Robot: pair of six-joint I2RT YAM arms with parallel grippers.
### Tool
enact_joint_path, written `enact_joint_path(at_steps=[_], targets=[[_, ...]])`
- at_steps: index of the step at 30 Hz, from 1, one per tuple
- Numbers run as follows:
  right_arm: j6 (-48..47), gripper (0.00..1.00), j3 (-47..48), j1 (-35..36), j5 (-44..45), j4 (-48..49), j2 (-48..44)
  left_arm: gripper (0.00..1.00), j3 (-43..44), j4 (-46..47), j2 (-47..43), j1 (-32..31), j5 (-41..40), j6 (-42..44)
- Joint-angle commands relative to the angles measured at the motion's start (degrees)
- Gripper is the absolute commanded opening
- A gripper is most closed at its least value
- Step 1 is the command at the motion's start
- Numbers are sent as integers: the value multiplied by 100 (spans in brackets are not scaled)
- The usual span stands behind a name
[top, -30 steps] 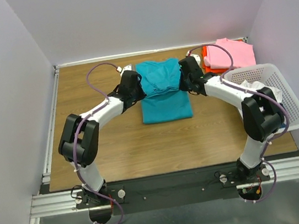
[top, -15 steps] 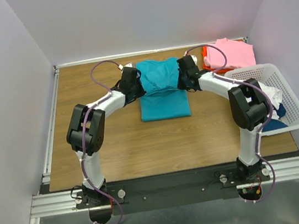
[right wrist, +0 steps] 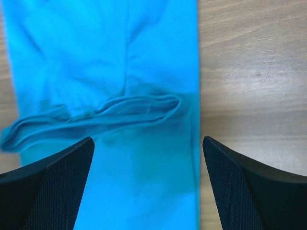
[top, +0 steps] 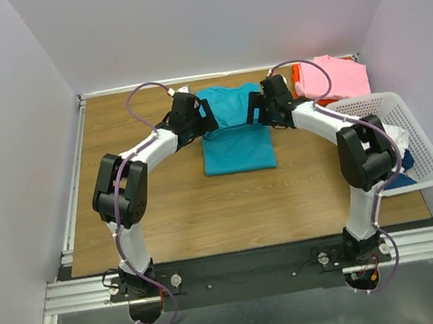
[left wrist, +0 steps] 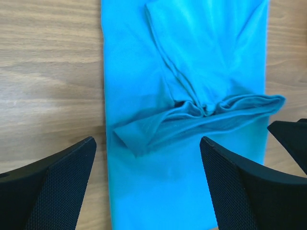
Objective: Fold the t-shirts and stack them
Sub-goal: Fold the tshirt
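The teal t-shirt (top: 236, 139) lies flat on the wooden table, with a bunched fold ridge across its middle. My left gripper (top: 204, 120) hovers over its left side and my right gripper (top: 261, 110) over its right side. Both are open and empty. In the left wrist view the shirt (left wrist: 182, 72) fills the space between the spread fingers (left wrist: 53, 187), with the ridge just ahead of them. The right wrist view shows the shirt (right wrist: 120, 57) and the ridge in the same way between its fingers (right wrist: 254, 191). A pink shirt (top: 339, 76) lies on an orange-red one (top: 299, 87) at the far right.
A white lattice basket (top: 425, 157) stands at the right edge and holds white cloth (top: 373, 125) and dark blue cloth (top: 401, 167). Grey walls close in the table on three sides. A metal rail runs along the left edge (top: 74, 182).
Both grippers have moved a little toward the far edge of the table. The teal shirt's upper layer, bunched between them before, now lies lower with a ridge across the middle.
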Motion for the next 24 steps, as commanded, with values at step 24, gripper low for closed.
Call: enact_joint_path(at_steps=[24], targets=[[-692, 100, 1310, 771, -3260, 938, 1557, 98, -4747, 40, -5373, -109, -558, -906]])
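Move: The open right hand hovers over the right part of the teal t-shirt's raised cross fold. The fold's left end, its target, lies about 14 cm to its left, 1 cm ahead and 4 cm below. The shirt's near edge is roughly 13 cm back, its middle some 6 cm left; the folded pink shirt is about 12 cm ahead and 23 cm right. For the left hand, that fold end is 2 cm left, 1 cm ahead and 4 cm below. The left hand clears out with its fingers still wide open, drawing back about 18 cm and some 8 cm left, away from the t-shirt, and ending slightly higher. The right hand lifts and backs off the fold, then swings across the shirt to end some 16 cm left, turning about 35 degrees counter-clockwise as it sinks again and finally pushes forward towards the fold's left end, fingers staying wide open and contact not visible. ##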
